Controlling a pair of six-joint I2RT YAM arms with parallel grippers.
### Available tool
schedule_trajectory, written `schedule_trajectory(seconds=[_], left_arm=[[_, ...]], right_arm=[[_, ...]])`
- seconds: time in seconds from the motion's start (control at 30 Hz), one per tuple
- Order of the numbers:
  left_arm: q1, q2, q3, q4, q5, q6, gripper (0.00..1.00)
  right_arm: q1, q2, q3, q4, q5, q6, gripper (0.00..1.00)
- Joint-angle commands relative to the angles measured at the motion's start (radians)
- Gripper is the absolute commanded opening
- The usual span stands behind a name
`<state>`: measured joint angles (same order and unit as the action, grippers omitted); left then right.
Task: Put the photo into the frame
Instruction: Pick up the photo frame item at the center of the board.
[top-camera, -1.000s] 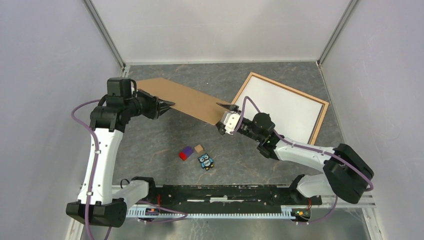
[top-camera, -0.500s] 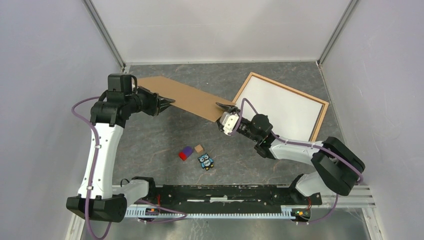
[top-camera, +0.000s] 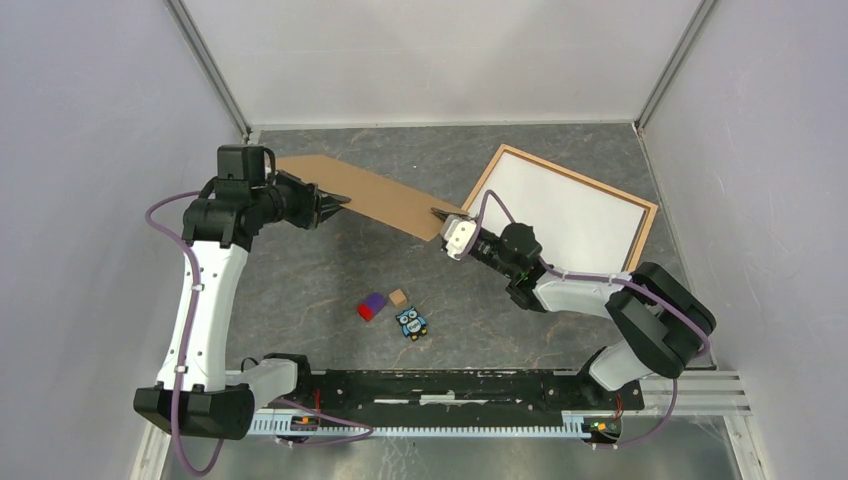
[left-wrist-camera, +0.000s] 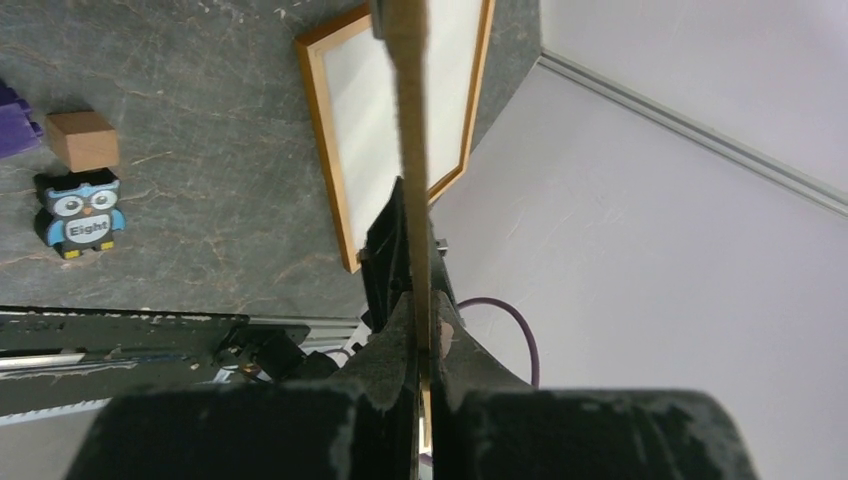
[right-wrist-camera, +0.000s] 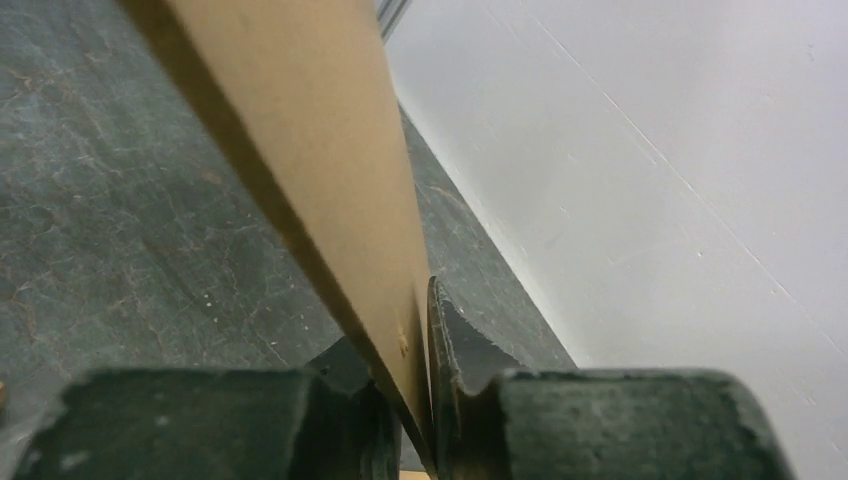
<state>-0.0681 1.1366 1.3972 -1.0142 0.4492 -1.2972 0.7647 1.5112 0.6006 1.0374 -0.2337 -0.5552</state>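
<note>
The frame (top-camera: 562, 168), thin light-orange wood, lies flat at the right back of the table. A white sheet fills it, which looks like the photo (top-camera: 565, 215) lying white back up; no printed side shows. A plain brown cardboard backing board (top-camera: 385, 195) hangs tilted above the table between the two arms. My left gripper (top-camera: 340, 200) is shut on its front edge, and in the left wrist view the board (left-wrist-camera: 410, 120) runs edge-on out of the left gripper (left-wrist-camera: 430, 330). My right gripper (top-camera: 440, 212) pinches the board's right corner, and the board (right-wrist-camera: 300, 130) sits between my right gripper's (right-wrist-camera: 420, 400) jaws.
A red-and-purple block (top-camera: 372, 306), a small wooden cube (top-camera: 398, 296) and a blue owl figure (top-camera: 411, 322) lie on the grey table in front of the arms. White walls enclose the table at the back and both sides. The rail with the arm bases runs along the near edge.
My right gripper has moved up to the board's right corner and closed its jaws around it. The left gripper kept its hold and shifted only slightly.
</note>
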Motion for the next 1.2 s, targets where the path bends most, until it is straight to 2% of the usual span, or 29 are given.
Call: schedule_trajectory(seconds=[0.0,0.07,0.1,0.17,0.2,0.3,0.33,0.47,0.57,0.63,0.7,0.97,1.17], left_arm=[[-0.003,-0.017,0.023,0.162,0.090,-0.025,0.02],[-0.003,-0.019,0.008,0.206,0.104,-0.026,0.04],[-0.002,-0.018,0.000,0.230,0.111,-0.027,0.16],[0.000,-0.017,-0.010,0.278,0.109,-0.027,0.58],[0.002,-0.017,-0.014,0.300,0.105,-0.020,0.72],[0.012,-0.003,0.003,0.356,0.103,0.035,0.96],[0.011,0.010,0.028,0.358,0.097,0.082,1.00],[0.012,0.057,0.187,0.242,0.032,0.323,1.00],[0.012,0.028,0.197,0.239,-0.014,0.438,1.00],[0.011,-0.006,0.149,0.283,-0.032,0.473,1.00],[0.010,-0.036,0.092,0.334,-0.034,0.493,1.00],[-0.052,-0.002,-0.040,0.396,0.009,0.612,1.00],[-0.135,0.078,-0.127,0.429,0.029,0.636,1.00]], right_arm=[[-0.001,-0.013,0.055,0.027,0.004,0.063,0.03],[-0.001,-0.035,0.040,0.031,0.010,0.091,0.00],[0.000,-0.050,0.029,0.045,0.018,0.107,0.00],[-0.001,-0.076,0.010,0.055,0.059,0.151,0.00],[-0.001,-0.091,0.004,0.053,0.086,0.175,0.00],[-0.002,-0.147,0.003,-0.016,0.201,0.287,0.00],[-0.006,-0.163,0.015,-0.059,0.226,0.334,0.00],[-0.046,-0.214,0.103,-0.348,0.251,0.464,0.00],[-0.116,-0.260,0.160,-0.533,0.187,0.634,0.00],[-0.190,-0.262,0.229,-0.706,0.087,0.734,0.00],[-0.258,-0.282,0.260,-0.794,-0.011,0.823,0.00],[-0.603,-0.381,0.335,-0.983,-0.285,1.128,0.00],[-0.821,-0.358,0.495,-1.227,-0.452,1.229,0.00]])
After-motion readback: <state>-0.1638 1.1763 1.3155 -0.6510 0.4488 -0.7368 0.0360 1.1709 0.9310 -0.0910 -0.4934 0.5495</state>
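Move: The brown backing board, still in the left fingers, has its middle about 15 cm left of the right hand, 6 cm ahead and slightly above; it lies some 8 cm ahead of the left hand, 5 cm right and 6 cm below. From the right hand, the photo frame lies roughly 28 cm right, 7 cm ahead and 20 cm down; the wooden block is 9 cm left, 10 cm back and the owl 6 cm left, 16 cm back, both also 20 cm below. Rightward and a little forward, the right hand carries the brown board about 20 cm over the frame, after first shutting its fingers on the board's near-right end; its wrist rolls through some 80 degrees on the way, rising slightly towards the end. The left fingers open wide and let go as that hand lifts up and forward, clear of the board, then sinks back to its starting height. ##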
